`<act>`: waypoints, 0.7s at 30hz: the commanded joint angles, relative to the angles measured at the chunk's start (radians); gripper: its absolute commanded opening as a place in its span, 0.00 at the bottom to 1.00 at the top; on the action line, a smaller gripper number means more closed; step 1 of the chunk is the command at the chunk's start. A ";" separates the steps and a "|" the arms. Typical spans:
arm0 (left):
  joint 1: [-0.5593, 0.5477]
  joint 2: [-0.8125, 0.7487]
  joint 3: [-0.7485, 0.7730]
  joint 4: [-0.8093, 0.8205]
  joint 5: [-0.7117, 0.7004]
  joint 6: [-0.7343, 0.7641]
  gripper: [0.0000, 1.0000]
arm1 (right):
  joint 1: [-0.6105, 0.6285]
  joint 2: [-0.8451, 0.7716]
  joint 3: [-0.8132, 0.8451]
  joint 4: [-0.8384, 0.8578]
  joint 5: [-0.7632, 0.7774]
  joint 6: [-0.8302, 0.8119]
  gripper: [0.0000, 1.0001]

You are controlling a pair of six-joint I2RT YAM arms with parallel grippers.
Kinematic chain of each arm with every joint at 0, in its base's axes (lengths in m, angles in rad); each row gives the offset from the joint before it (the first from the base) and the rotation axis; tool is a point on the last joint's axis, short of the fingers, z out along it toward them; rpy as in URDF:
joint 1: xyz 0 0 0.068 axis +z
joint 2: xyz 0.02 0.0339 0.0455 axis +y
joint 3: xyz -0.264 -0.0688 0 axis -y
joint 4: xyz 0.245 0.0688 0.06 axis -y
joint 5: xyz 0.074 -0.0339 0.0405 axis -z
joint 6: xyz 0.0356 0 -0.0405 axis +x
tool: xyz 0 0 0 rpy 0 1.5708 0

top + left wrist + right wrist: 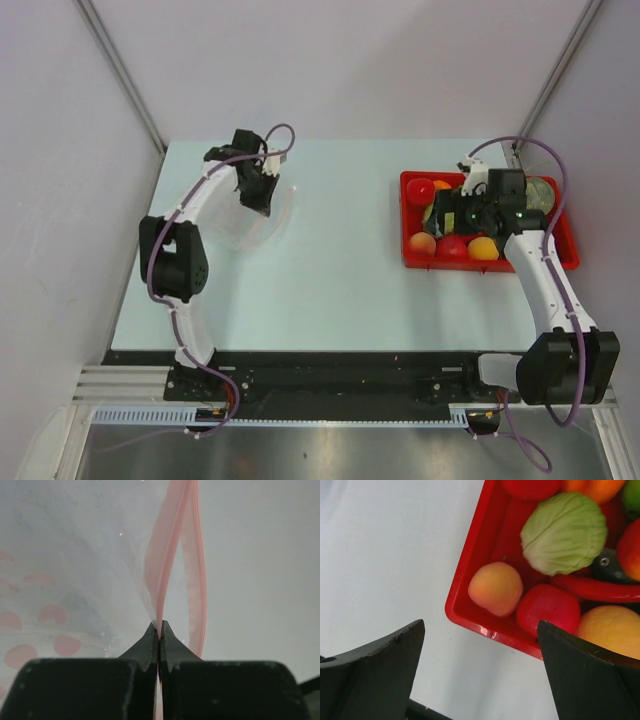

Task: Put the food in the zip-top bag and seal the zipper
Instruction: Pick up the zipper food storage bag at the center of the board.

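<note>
The clear zip-top bag (262, 228) lies at the back left of the table. In the left wrist view its pink zipper (165, 555) gapes open above the jaws. My left gripper (159, 628) is shut on one lip of that zipper; in the top view the left gripper (258, 196) sits at the bag's mouth. The food fills the red tray (470, 615): a peach (496, 587), a red round fruit (547, 609), a green cabbage (564, 532), a red chili (600, 587) and a yellow-orange fruit (610, 627). My right gripper (481, 622) hangs open over the tray's near-left corner, holding nothing.
The red tray (570, 250) stands at the back right, close to the table's right edge. Grey walls close in the back and both sides. A bare stretch of pale table (340, 260) lies between bag and tray.
</note>
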 commanded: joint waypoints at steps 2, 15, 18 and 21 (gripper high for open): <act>-0.009 -0.166 0.109 -0.089 0.260 -0.353 0.00 | -0.101 0.016 0.128 -0.019 -0.105 0.011 1.00; -0.103 -0.382 -0.100 0.241 0.412 -0.760 0.00 | 0.058 0.064 0.149 0.232 -0.503 0.377 0.98; -0.161 -0.391 -0.129 0.294 0.357 -0.804 0.00 | 0.133 0.133 0.193 0.289 -0.519 0.473 0.97; -0.218 -0.402 -0.192 0.398 0.275 -0.858 0.00 | 0.207 0.222 0.254 0.277 -0.476 0.490 0.95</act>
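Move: The left hand already pinches the bag's mouth about 6 cm above the board; the clear board centre lies some 17 cm to its right and 8 cm back. From the right hand, open above the red bin's left end, the bag mouth's free edge is about 36 cm left, 8 cm ahead and 13 cm lower. The peach sits roughly 5 cm left and 3 cm ahead of the right hand, the cabbage 2 cm left and 8 cm ahead, both some 12 cm below. Left hand carries the pinched bag about 15 cm up and right as the open right hand swings left towards it. ##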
